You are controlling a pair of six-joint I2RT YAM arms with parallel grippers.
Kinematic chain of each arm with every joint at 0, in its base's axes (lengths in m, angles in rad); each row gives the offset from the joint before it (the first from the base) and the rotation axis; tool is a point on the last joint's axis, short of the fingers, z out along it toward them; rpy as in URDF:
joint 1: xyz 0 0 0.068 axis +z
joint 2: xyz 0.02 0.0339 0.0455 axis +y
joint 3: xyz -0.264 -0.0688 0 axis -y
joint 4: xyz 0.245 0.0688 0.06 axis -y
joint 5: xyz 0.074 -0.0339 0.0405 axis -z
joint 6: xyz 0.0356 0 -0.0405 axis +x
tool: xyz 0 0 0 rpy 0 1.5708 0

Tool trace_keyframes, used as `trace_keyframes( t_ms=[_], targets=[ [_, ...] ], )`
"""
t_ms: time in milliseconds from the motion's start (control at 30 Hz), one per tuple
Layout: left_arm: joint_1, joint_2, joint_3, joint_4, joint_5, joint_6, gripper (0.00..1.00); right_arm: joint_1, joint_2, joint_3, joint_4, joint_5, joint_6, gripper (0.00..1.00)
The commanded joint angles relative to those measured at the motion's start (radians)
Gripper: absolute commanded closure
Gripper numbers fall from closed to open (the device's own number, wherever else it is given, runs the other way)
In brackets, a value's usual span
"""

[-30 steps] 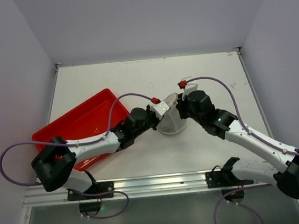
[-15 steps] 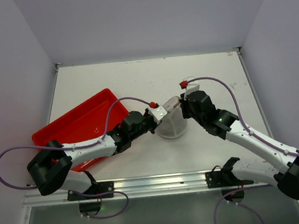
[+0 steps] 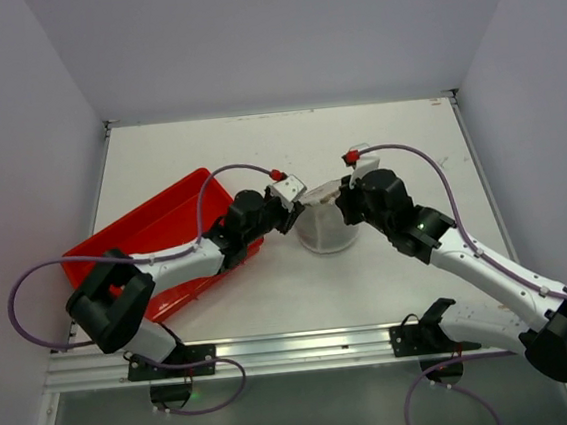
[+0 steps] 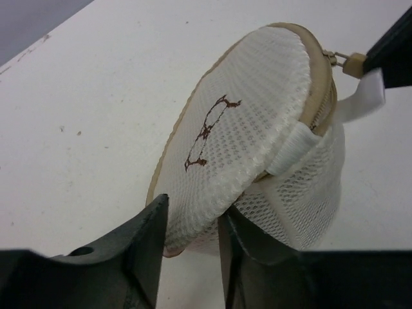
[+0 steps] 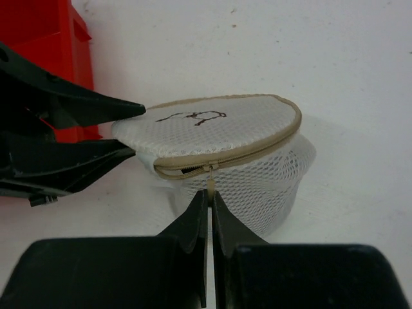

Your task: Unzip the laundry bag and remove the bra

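Observation:
The laundry bag, a white mesh drum with a tan zipper rim, stands mid-table between both arms. Its round lid tilts up on the right side. My left gripper is open, its jaws straddling the lid's near edge with a gap on one side. From the right, my right gripper is shut on the tan zipper pull, which hangs from the rim facing it. The zipper is parted a little to the left of the pull. The bra is hidden.
A red tray lies left of the bag, under the left arm, and its corner shows in the right wrist view. White walls enclose the table at the back and sides. Purple cables loop above both arms.
My left gripper's jaws have opened off the lid's edge, and the left arm has pulled slightly toward the tray. The right gripper stays shut on the pull.

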Motion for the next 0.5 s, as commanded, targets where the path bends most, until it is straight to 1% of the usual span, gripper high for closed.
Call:
trace_keyframes(
  t_ms=[0,33,67,100,133,167,200,233,333,467],
  targets=[
    [0.032,-0.005,0.037,0.049,0.074,-0.069,0.60,0.001,-0.027,-0.035,0.123,-0.085,0.056,1.00],
    [0.032,-0.017,0.020,0.051,0.091,-0.072,0.53,0.000,-0.033,-0.055,0.150,-0.084,0.073,1.00],
    [0.032,-0.052,0.010,0.052,0.105,-0.075,0.50,0.001,-0.041,-0.069,0.167,-0.093,0.081,1.00],
    [0.031,-0.074,-0.006,0.054,0.163,-0.072,0.48,0.001,-0.059,-0.081,0.186,-0.107,0.095,1.00],
    [0.022,-0.098,-0.039,0.063,0.192,-0.066,0.41,0.001,-0.067,-0.103,0.213,-0.134,0.112,1.00],
    [0.011,-0.142,-0.052,0.068,0.206,-0.049,0.36,0.001,-0.074,-0.112,0.226,-0.148,0.118,1.00],
    [-0.003,-0.158,-0.055,0.039,0.185,-0.035,0.33,0.001,-0.080,-0.117,0.235,-0.160,0.121,1.00],
    [-0.032,-0.170,-0.047,0.016,0.177,-0.018,0.31,0.001,-0.084,-0.121,0.241,-0.170,0.127,1.00],
    [-0.059,-0.177,-0.014,-0.055,0.191,0.019,0.30,0.001,-0.081,-0.123,0.247,-0.188,0.129,1.00],
    [-0.087,-0.100,0.048,-0.124,0.203,0.051,0.29,0.001,-0.082,-0.135,0.262,-0.203,0.136,1.00]
  ],
)
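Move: From the left gripper, the left end of the laundry bag's zip lies about 4 cm to the right and 1 cm back, roughly level with the fingertips. The zip pull is some 8 cm to the right at the same reach; the bag's body stands 5 cm right, 4 cm back and about 7 cm lower. From the right gripper, which already pinches the pull, that zip end lies about 5 cm left and level with it. Open the left gripper from about a third to roughly two-thirds and take it clear of the laundry bag's left edge, back about 6 cm, up 4 to 5 and slightly right, turning it some 15 degrees clockwise. Meanwhile keep the right fingers shut on the zip pull and carry it 3 cm left and a little back, raising the hand's left side about 10 degrees. ##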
